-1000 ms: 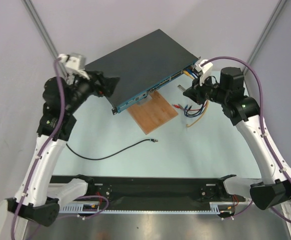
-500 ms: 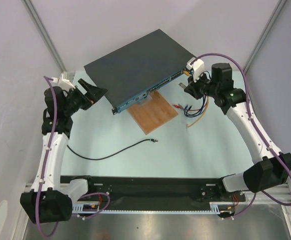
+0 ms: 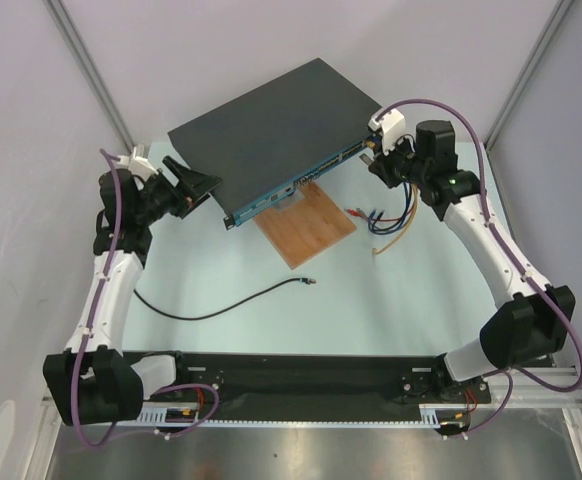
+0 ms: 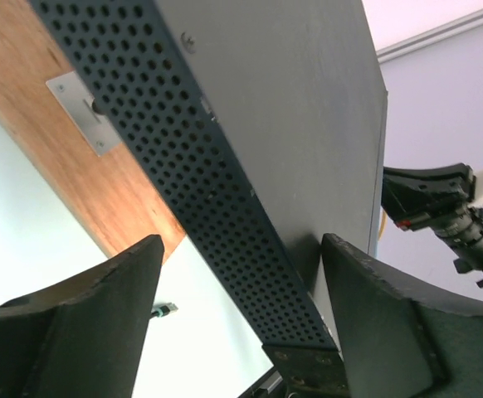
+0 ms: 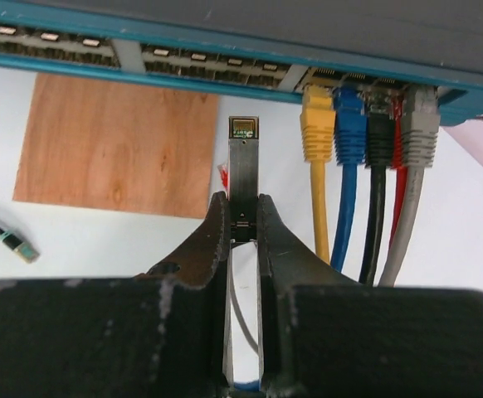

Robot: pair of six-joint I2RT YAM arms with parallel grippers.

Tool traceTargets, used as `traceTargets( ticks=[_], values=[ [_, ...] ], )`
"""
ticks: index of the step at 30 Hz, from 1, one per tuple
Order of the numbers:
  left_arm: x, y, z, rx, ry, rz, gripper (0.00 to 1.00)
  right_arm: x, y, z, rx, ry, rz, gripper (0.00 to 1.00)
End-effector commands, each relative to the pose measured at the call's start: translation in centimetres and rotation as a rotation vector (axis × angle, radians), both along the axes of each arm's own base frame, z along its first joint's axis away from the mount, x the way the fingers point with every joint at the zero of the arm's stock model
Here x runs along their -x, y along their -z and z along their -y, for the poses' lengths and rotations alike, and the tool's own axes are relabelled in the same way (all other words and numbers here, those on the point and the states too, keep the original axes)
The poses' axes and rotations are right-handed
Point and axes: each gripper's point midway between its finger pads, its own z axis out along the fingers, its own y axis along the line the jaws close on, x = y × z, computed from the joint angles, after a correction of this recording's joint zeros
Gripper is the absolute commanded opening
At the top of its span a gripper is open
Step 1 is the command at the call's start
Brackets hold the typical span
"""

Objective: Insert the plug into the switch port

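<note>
The switch, a flat dark-grey box (image 3: 271, 120), lies tilted at the back; the row of switch ports (image 5: 192, 56) runs along its blue face (image 3: 306, 175). The plug (image 3: 312, 283) lies loose on the table, ending a thin black cable (image 3: 211, 312); it also shows as the plug (image 5: 19, 246) and the plug (image 4: 165, 310). My left gripper (image 3: 199, 186) is open, its jaws either side of the box's left corner (image 4: 308, 365) with gaps on both sides. My right gripper (image 5: 243, 203) is shut on a small silver metal stick (image 5: 243, 157), whose tip stops just short of the blue face.
A wooden board (image 3: 306, 225) lies under the switch's front edge. Yellow (image 5: 318, 124), blue (image 5: 349, 124), black, red and grey cables sit plugged in at the face's right end, just right of the stick. Their loose ends (image 3: 383, 222) trail on the table.
The left arm has drawn back and down-left, its gripper now at the box's left corner. The right gripper, still holding the metal stick, has moved forward and lower, closer to the blue face.
</note>
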Motion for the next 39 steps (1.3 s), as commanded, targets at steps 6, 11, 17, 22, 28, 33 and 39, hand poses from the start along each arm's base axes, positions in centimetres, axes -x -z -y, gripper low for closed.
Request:
traceTargets(
  ticks=[6,11,17,22,28,33,39],
  values=[
    [-0.4,-1.8,0.4,0.041,0.036,0.055,0.74,-2.7,-3.7,-0.9,-0.021,0.06,0.147,0.0],
    [-0.3,-1.7,0.6,0.042,0.046,0.056,0.72,-2.8,-4.1,-1.0,-0.027,0.068,0.151,0.0],
    [-0.3,-2.3,1.0,0.062,0.063,0.084,0.67,-2.3,-4.8,-0.6,-0.025,0.076,0.157,0.0],
    [-0.1,-2.4,1.3,0.102,0.076,0.097,0.54,-2.2,-4.9,-0.3,-0.02,0.079,0.158,0.0],
    [-0.1,-1.2,1.5,0.165,0.082,0.071,0.33,-2.5,-5.5,0.2,-0.047,0.1,0.163,0.0],
    [-0.2,-0.4,1.5,0.234,0.089,0.068,0.16,-2.2,-5.5,0.4,-0.055,0.109,0.157,0.0],
    [-0.4,-0.6,1.7,0.266,0.113,0.086,0.11,-2.1,-5.9,0.6,-0.073,0.108,0.157,0.0]
  ],
)
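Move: The right gripper still holds the plug, pointing ahead, left and down; the switch port is roughly 5 cm ahead, 4 cm left and 2 cm below that hand. The yellow cable's end sits about 7 cm ahead and 1 cm left of the hand, the blue one 8 cm straight ahead. For the left hand, the switch's left side is about 2 cm ahead and 1 cm right, level, between open fingers, with the port some 8 cm ahead and 34 cm right. Bring the right gripper, keeping its pinch on the plug, about 2 cm forward to the row of openings, quickly at first, then creeping while it drifts slightly right towards the yellow cable and turns about 5 degrees clockwise. Meanwhile keep the left gripper nearly in place, close its fingers partway over the top and underside of the switch's left end, and roll its left side down some 15 degrees. ##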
